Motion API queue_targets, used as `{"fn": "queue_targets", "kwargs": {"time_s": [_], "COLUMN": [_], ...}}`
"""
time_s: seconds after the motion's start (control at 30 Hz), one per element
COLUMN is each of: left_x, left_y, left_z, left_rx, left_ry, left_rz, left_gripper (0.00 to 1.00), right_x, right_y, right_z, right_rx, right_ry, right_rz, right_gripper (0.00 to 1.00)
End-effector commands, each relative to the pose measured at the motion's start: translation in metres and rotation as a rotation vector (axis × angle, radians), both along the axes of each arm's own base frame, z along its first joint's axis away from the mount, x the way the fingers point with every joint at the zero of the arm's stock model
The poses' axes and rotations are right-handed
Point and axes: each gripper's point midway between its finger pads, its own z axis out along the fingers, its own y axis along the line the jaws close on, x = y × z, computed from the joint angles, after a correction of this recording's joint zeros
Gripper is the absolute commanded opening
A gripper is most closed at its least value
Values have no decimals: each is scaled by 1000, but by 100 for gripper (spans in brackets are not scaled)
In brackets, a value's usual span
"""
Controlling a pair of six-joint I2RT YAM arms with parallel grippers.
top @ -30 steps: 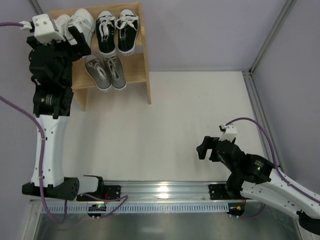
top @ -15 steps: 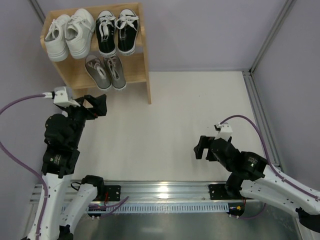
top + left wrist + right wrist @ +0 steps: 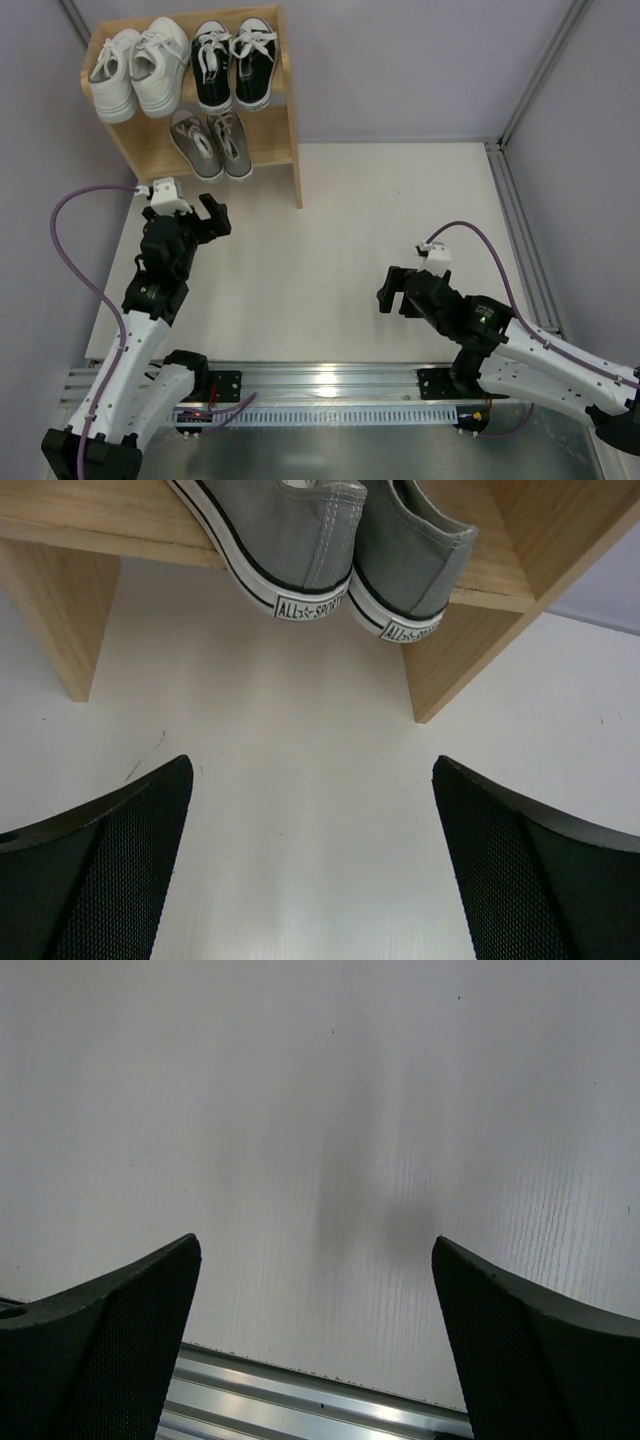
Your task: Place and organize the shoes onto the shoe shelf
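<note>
The wooden shoe shelf (image 3: pixel 290 150) stands at the table's back left corner. On its upper tier sit the white pair (image 3: pixel 135 68) and the black pair with white toe caps (image 3: pixel 233 62). The grey pair (image 3: pixel 210 143) rests on the lower tier, and its heels (image 3: pixel 350 575) hang over the shelf edge in the left wrist view. My left gripper (image 3: pixel 212 218) hovers open just in front of the shelf, nothing between its fingers. Over the table's right front, my right gripper (image 3: pixel 392 291) is open and empty too.
A metal rail (image 3: pixel 330 380) runs along the near table edge, seen also as a rail (image 3: pixel 320 1405) in the right wrist view. Frame posts (image 3: pixel 540 75) rise at the right. The shelf's side panel (image 3: pixel 470 650) stands close ahead of the left gripper.
My left arm has drawn back from the shelf's top tier, down and toward the near side, leaving the white pair there. The right gripper has shifted slightly left.
</note>
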Motion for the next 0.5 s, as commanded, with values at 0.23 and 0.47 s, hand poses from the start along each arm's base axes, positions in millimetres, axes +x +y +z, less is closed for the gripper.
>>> {"fn": "queue_targets", "kwargs": {"time_s": [0.23, 0.47], "left_x": [67, 83], "left_y": [3, 22], "left_z": [10, 27], "left_rx": [22, 114], "left_ry": [-123, -149], "left_rz": [102, 205], "left_gripper": [100, 100], "right_x": [12, 13], "right_y": [17, 17], "right_z": [13, 12], "right_rx": [48, 25], "right_ry": [-44, -55], "right_rz": [9, 25], "right_gripper": [98, 97]}}
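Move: Ahead of the empty left hand, on the lower shelf board, sits the grey shoe pair, its middle roughly 18 cm out, 4 cm to the right and some 3 cm lower, heels towards the hand. On the top board above, the white shoes stand about 18 cm ahead, 6 cm left and 13 cm up; the black shoes are as far ahead and as high, about 17 cm right. From the right hand the grey pair lies about 33 cm ahead, 46 cm left and 11 cm up. Reaching forward about 7 cm, the left hand closes in on the heels of the grey shoes, sinking nearly 3 cm on the way before levelling off and easing to a slower pace. The wrist turns some 7 degrees counter-clockwise and its left side lifts slightly; the fingers stay wide open, touching nothing. ##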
